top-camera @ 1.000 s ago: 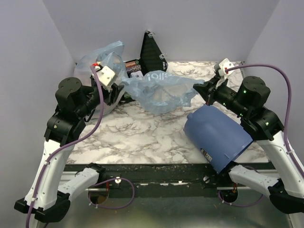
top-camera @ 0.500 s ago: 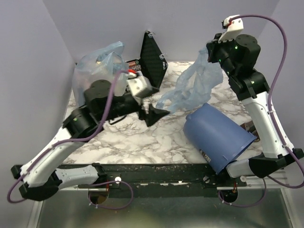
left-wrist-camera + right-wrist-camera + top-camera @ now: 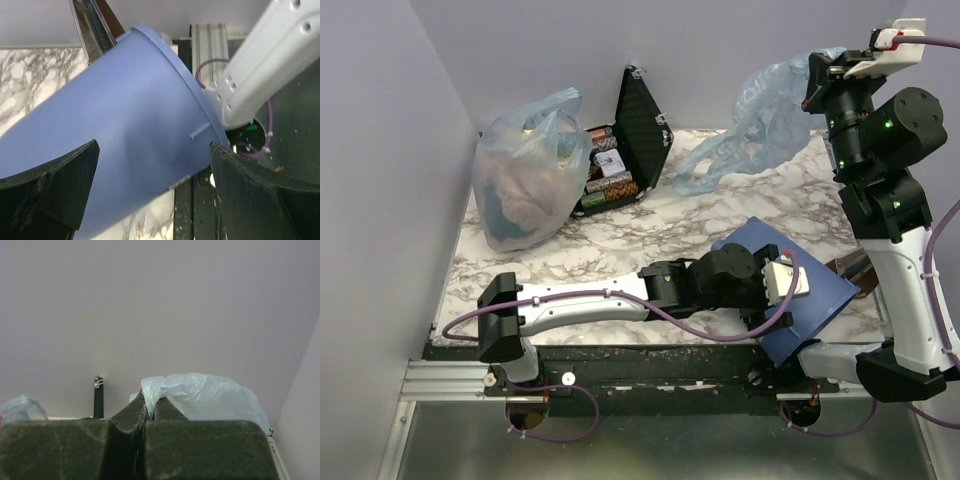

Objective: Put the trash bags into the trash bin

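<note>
The trash bag [image 3: 760, 130], limp light-blue film, hangs from my right gripper [image 3: 815, 72] high above the table's back right corner, its lower end trailing to the table. In the right wrist view the right gripper [image 3: 151, 402] is shut on a fold of the bag [image 3: 210, 395]. The blue trash bin [image 3: 825, 295] lies on its side at the front right, rim toward the table's edge. My left arm reaches across the front, its wrist [image 3: 778, 285] over the bin. In the left wrist view the left gripper [image 3: 152, 170] is open wide, the bin's outer side beyond its fingers.
A bulging clear bag [image 3: 525, 180] of coloured items stands at the back left. An open black case of chips [image 3: 620, 150] stands next to it. The marble table [image 3: 650, 235] ends at a dark front rail [image 3: 650, 365]. Grey walls close in the left, back and right.
My right gripper has lifted the bag higher and further to the back right. My left arm has swung from the middle to the front right, and its open jaws are now over the bin.
</note>
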Available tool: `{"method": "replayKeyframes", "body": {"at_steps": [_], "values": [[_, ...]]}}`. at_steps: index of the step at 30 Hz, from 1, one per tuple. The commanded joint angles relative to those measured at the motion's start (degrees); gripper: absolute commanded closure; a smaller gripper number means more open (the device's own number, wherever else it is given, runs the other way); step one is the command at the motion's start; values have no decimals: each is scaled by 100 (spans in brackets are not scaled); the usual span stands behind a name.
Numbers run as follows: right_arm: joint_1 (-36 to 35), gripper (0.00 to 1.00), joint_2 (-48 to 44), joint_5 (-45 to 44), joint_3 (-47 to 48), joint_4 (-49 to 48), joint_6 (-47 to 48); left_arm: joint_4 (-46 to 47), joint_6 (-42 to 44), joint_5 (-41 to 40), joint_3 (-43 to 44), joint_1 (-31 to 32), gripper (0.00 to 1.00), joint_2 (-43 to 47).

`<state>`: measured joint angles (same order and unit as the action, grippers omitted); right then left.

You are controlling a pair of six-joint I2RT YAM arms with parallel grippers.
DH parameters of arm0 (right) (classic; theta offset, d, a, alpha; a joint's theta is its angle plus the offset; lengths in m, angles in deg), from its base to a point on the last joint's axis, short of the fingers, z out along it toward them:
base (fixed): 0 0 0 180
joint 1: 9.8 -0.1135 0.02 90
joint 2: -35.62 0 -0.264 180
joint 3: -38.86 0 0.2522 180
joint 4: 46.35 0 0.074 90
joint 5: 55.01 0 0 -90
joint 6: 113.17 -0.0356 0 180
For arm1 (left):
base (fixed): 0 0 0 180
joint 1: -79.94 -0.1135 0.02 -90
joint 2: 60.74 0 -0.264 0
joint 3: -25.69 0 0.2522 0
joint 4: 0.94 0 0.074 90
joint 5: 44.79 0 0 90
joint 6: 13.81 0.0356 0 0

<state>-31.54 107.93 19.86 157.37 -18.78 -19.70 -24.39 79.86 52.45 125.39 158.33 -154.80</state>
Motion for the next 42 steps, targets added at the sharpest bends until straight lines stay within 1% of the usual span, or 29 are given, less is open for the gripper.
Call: {"method": "replayKeyframes", "body": {"at_steps": [1,3,7,9,12,14,17,21,24,27,30,32,35,37,39,40,41,42], "values": [[47,99,-112,-358,46,-238,128,1416,-339,-127,187,27,1,-199],[64,99,-182,-367,-24,-316,146,1724,-340,-214,196,176,1,-375],[91,99,-191,-376,-16,-343,93,1901,-340,-820,537,501,1,-832],[108,100,-191,-385,10,-334,84,1639,-340,-1084,897,589,1,-1183],[126,99,-191,-385,19,-334,111,980,-331,-1689,1504,642,1,-1719],[143,99,-191,-411,37,-334,102,610,-261,-2294,1672,651,1,-1905],[170,99,-191,-411,98,-326,93,399,20,-2938,1532,642,1,-1958],[179,99,-191,-420,177,-361,128,-198,196,-3317,1444,572,1,-1871],[196,99,-183,-420,169,-396,155,-419,363,-3413,1164,476,1,-1599],[214,99,-191,-411,107,-413,120,-288,810,-3370,611,344,2,-1168],[222,99,-235,-411,55,-440,137,-401,1075,-3353,425,168,6,-1009],[240,99,-253,-420,37,-457,163,-437,1241,-3213,267,19,14,-913],[249,99,-349,-437,-42,-501,251,-515,1303,-2949,117,-166,36,-816],[258,99,-341,-437,-25,-571,347,-665,1365,-2791,134,-227,54,-816],[258,99,-271,-446,106,-659,427,-797,1461,-2615,178,-263,82,-833],[258,99,-201,-481,203,-712,471,-823,1523,-2606,205,-289,92,-842],[266,99,-78,-508,378,-738,506,-893,1584,-2597,257,-315,100,-859],[266,99,36,-517,562,-765,541,-964,1637,-2579,310,-376,100,-859]]}}
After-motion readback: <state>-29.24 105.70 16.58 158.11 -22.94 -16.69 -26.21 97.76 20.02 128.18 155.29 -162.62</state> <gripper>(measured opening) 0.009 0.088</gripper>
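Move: The trash bin lies on its side just beneath the left hand's open fingers, its middle roughly 5 cm ahead, 4 cm to the right and 14 cm below, with its mouth facing right and back. The wooden holder stands some 18 cm to the left hand's right and 9 cm ahead, low on the table. From the right hand the bin is about 20 cm back, 3 cm right and 44 cm down; that hand's limp trash bag hangs about 8 cm left and 8 cm below, level with it fore and aft. The left fingers end up pinching the bin's rim: wide open, the hand swings about 10 cm right, rising a little, dips some 8 cm beyond the mouth, then sweeps forward and left, turning about 25 degrees counter-clockwise and pointing further down, and closes late in the sweep. The right hand keeps its grip on the bag, drifting up and right about 5 cm. ##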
